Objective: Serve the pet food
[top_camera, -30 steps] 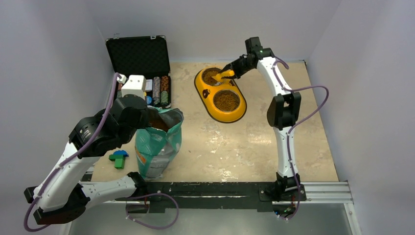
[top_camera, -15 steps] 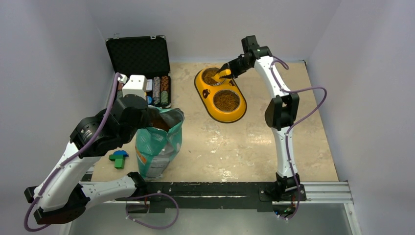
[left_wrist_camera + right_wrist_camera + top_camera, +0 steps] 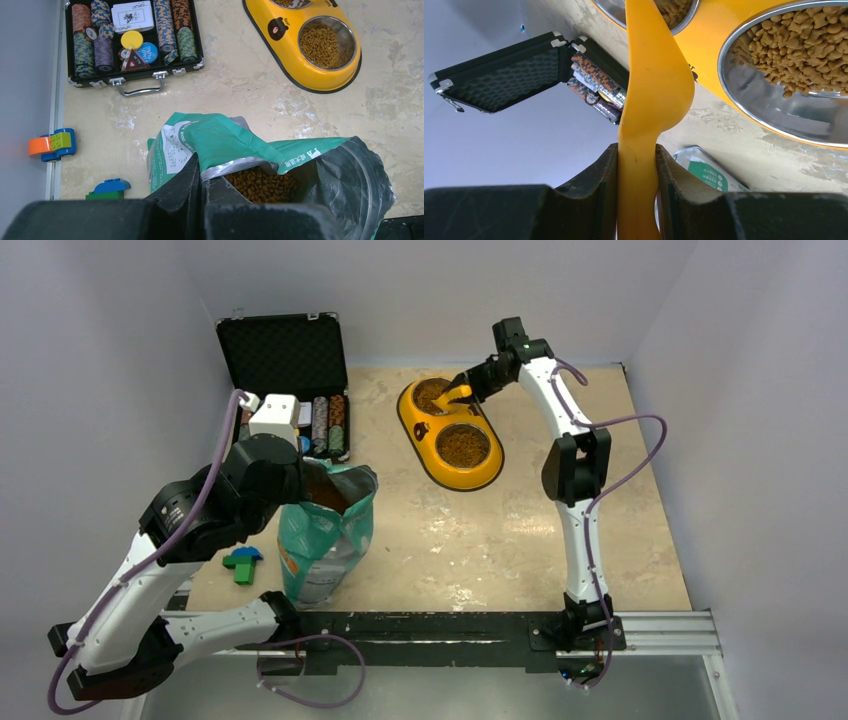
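Note:
The teal-green pouch [image 3: 325, 530] stands open at the near left, with brown pet food [image 3: 262, 182] showing inside. My left gripper [image 3: 201, 175] is shut on the pouch's rim and holds it open. A yellow double bowl [image 3: 450, 432] sits at the back centre; both steel bowls hold pet food [image 3: 320, 46]. My right gripper [image 3: 478, 380] is shut on the handle of a yellow scoop [image 3: 654, 90]. The scoop's head is over the far bowl [image 3: 434, 396], its inside hidden in the right wrist view.
An open black case [image 3: 285, 370] with poker chips [image 3: 102, 35] and cards stands at the back left. Blue and green toy blocks [image 3: 241, 564] lie left of the pouch. An orange, green and blue block [image 3: 52, 144] lies at the table's left edge.
My right gripper and scoop shifted slightly left over the far bowl. The pouch's mouth has opened a little wider.

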Available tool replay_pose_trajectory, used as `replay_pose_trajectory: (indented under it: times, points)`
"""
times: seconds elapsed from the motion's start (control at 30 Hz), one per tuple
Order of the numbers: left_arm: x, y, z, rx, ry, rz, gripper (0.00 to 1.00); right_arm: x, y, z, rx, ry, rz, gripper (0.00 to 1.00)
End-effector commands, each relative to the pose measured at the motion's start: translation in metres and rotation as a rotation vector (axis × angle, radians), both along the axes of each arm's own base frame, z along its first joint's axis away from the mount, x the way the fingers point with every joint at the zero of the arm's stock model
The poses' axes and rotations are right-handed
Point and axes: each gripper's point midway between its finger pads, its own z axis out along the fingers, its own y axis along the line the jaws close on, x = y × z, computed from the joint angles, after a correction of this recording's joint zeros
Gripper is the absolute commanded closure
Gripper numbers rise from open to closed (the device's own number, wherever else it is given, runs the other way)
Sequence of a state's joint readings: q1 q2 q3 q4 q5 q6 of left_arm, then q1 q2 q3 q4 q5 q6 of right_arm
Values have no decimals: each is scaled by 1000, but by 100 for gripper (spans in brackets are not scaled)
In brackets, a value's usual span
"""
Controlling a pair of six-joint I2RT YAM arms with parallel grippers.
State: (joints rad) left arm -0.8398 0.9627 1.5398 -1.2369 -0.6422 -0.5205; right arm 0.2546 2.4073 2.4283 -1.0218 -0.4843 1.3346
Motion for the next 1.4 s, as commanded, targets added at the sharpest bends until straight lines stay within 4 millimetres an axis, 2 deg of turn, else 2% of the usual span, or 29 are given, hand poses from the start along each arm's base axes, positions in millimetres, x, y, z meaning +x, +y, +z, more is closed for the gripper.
replay_pose_trajectory:
  times: [0.0, 0.1, 0.2, 0.23, 0.37, 0.47, 0.57, 0.67, 0.73, 0.8, 0.83, 0.87, 0.93, 1.0, 1.07, 1.1, 1.17, 1.27, 1.37]
  points:
    - [9, -10, 40, -170, -138, 6, 100, -2, -3, 42, 26, -105, 18, 100]
    - [8, -13, 40, -182, -132, -4, 100, -3, -5, 42, 26, -113, 28, 100]
    - [6, -16, 39, -194, -125, -17, 100, 0, -1, 53, 51, -217, 75, 100]
    - [6, -17, 38, -198, -123, -20, 100, 6, 2, 75, 76, -333, 97, 100]
    - [4, -19, 38, -213, -125, -33, 100, 6, -1, 130, 51, -691, 191, 100]
    - [4, -20, 37, -215, -122, -43, 100, -8, -11, 146, -2, -848, 226, 100]
    - [3, -22, 36, -219, -119, -52, 100, -27, -21, 138, -3, -900, 230, 100]
    - [3, -25, 36, -221, -118, -64, 100, -52, -24, 143, 41, -1031, 249, 100]
    - [3, -25, 36, -220, -118, -69, 100, -76, -30, 146, 20, -1129, 263, 100]
    - [3, -26, 35, -218, -115, -73, 100, -89, -43, 140, -49, -1163, 241, 100]
    - [3, -26, 34, -217, -115, -74, 100, -90, -54, 130, -139, -1162, 224, 100]
    - [3, -27, 34, -216, -114, -78, 100, -92, -71, 110, -260, -1090, 202, 100]
    - [3, -29, 32, -217, -109, -86, 100, -99, -121, 68, -565, -874, 112, 100]
    - [3, -32, 31, -217, -103, -94, 100, -120, -182, 31, -846, -616, -8, 100]
    - [4, -34, 30, -218, -100, -102, 100, -140, -229, 8, -1072, -443, -49, 100]
    - [4, -35, 30, -220, -98, -106, 100, -147, -244, 0, -1168, -395, -18, 100]
    - [5, -38, 29, -221, -95, -116, 100, -154, -259, -15, -1276, -341, 77, 100]
    - [6, -44, 29, -222, -87, -134, 100, -156, -259, -45, -1309, -312, 303, 100]
    - [6, -49, 29, -226, -82, -152, 100, -167, -265, -71, -1337, -232, 416, 100]
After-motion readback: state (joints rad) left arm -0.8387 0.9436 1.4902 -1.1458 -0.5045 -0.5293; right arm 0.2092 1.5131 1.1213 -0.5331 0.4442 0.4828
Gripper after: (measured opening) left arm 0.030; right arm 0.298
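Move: The right hand holds the scoop by its handle, with the scoop's bowl over the far pet bowl, whose centre lies about 9 cm to this hand's left, 1 cm farther out and 13 cm below it. The near bowl is some 13 cm back and 1 cm left, equally low; the bare table patch the scoop heads for is roughly 18 cm back, 21 cm right and 17 cm down. From the left hand, that patch lies about 60 cm right, 13 cm ahead and 33 cm below. The right hand keeps its grip on the scoop and lifts it some 12 cm off the far bowl while drawing back, the fingers tipping up to nearly level, then swings mostly right and down past the bowls towards the bare table, ending about 24 cm right of and 14 cm nearer the base than where it began, the wrist rolling over until the fingers point forward and down. The left hand still pinches the rim of the open food bag and eases it about 3 cm right, fingers staying shut. ##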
